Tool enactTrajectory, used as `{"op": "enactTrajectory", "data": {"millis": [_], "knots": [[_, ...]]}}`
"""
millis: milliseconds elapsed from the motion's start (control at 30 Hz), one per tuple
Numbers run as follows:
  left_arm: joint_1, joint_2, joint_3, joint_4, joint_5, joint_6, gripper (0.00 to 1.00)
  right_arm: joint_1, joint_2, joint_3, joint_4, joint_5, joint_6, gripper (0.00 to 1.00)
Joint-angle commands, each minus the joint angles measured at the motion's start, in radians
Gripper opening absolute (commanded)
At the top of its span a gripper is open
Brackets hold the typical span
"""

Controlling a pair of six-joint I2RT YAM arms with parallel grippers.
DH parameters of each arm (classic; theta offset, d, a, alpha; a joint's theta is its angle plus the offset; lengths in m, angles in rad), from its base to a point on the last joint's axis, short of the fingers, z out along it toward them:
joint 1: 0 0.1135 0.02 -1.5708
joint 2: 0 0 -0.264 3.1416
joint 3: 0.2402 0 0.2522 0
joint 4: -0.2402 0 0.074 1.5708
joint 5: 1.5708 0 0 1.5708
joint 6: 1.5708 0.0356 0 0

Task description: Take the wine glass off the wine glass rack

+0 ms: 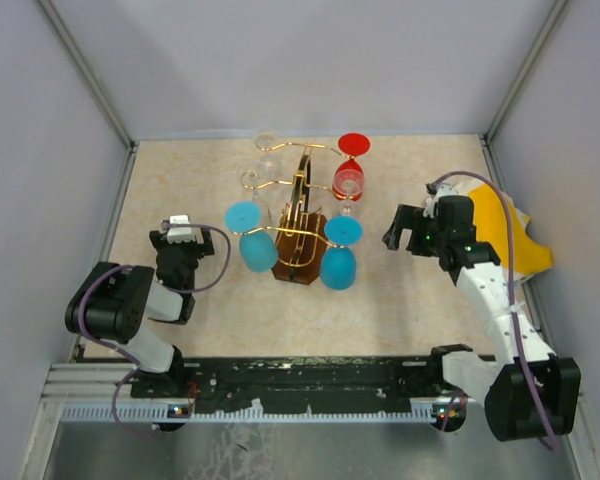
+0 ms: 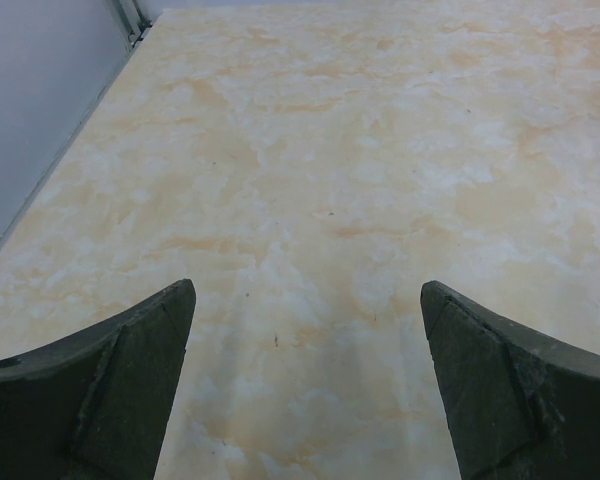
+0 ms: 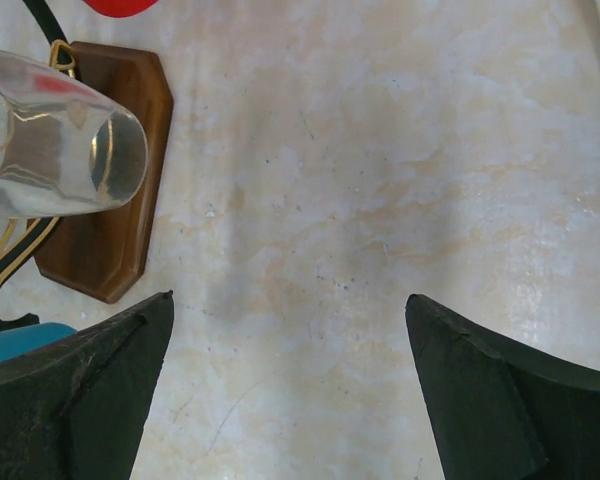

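Note:
The gold wire wine glass rack (image 1: 302, 215) stands mid-table on its dark wooden base (image 1: 300, 262). Glasses hang upside down from its arms: a red one (image 1: 349, 180) at the right, two blue ones (image 1: 257, 248) (image 1: 338, 265) at the front, and clear ones (image 1: 267, 150) at the back left. My right gripper (image 1: 398, 230) is open and empty, right of the rack near the red glass. In the right wrist view a clear bowl (image 3: 50, 150) and the base (image 3: 110, 180) show at the left. My left gripper (image 1: 177, 228) is open and empty, left of the rack.
A yellow cloth (image 1: 515, 240) lies at the table's right edge behind my right arm. Grey walls close in the table at the left, back and right. The left wrist view shows the bare marbled tabletop (image 2: 330, 180) and a strip of the grey wall.

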Motion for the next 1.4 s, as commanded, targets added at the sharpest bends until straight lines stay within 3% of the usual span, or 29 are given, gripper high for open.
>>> {"op": "enactTrajectory", "data": {"millis": [0, 367, 500, 633, 733, 867, 900, 967, 1033, 1133, 1200, 1367], "knots": [[0.005, 0.009, 0.012, 0.024, 0.007, -0.015, 1.0, 0.004, -0.056, 0.002, -0.045, 0.083, 0.057, 0.99], [0.011, 0.009, 0.02, 0.008, 0.007, -0.024, 1.0, 0.003, -0.046, 0.099, -0.17, 0.109, 0.111, 0.99], [0.012, -0.07, 0.022, -0.06, -0.042, -0.03, 1.0, 0.004, -0.055, 0.117, -0.179, 0.134, 0.121, 0.99], [0.01, -0.219, 0.123, -0.347, -0.223, -0.095, 1.0, 0.004, -0.027, 0.144, -0.212, 0.145, 0.116, 0.99], [0.01, -0.328, 0.203, -0.464, -0.251, -0.099, 1.0, 0.004, -0.035, 0.137, -0.204, 0.139, 0.131, 0.99], [0.011, -0.423, 0.342, -0.767, -0.474, -0.283, 1.0, 0.004, -0.045, 0.139, -0.212, 0.133, 0.151, 0.99], [0.011, -0.438, 0.394, -0.916, -0.475, -0.282, 1.0, 0.004, -0.052, 0.142, -0.217, 0.133, 0.151, 0.99], [0.013, -0.437, 0.482, -1.064, -0.417, -0.249, 1.0, 0.004, -0.064, 0.147, -0.223, 0.142, 0.15, 0.99], [0.012, -0.421, 0.576, -1.253, -0.36, -0.314, 1.0, 0.004, -0.068, 0.156, -0.22, 0.147, 0.148, 0.99], [0.014, -0.404, 0.697, -1.514, -0.387, -0.481, 1.0, 0.003, -0.039, 0.194, -0.228, 0.121, 0.143, 0.99], [0.02, -0.4, 0.731, -1.597, -0.4, -0.53, 1.0, 0.0, -0.014, 0.23, -0.238, 0.117, 0.143, 0.99], [0.065, -0.369, 0.82, -1.76, -0.264, -0.575, 1.0, -0.086, 0.057, 0.342, -0.227, 0.008, 0.132, 0.99]]}}
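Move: From the right gripper, the clear wine glass on the rack's right side hangs about 14 cm left, 6 cm ahead and a little higher. The right blue glass is about 15 cm left and 4 cm back; the red glass is about 14 cm left and 12 cm ahead. For the left gripper, the left blue glass hangs about 14 cm right, 2 cm back and slightly above, with the left clear glass 16 cm right and 4 cm ahead. Lift the left gripper about 14 cm, letting it sink slightly at the end, and carry it 5 cm left, away from the rack; swing it some 25 degrees counter-clockwise with its left side dipping. Ease the right gripper back and right about 2 cm each, turning slightly clockwise, then raise it and bring it forward again beside the rack. Keep both open and touch nothing. ##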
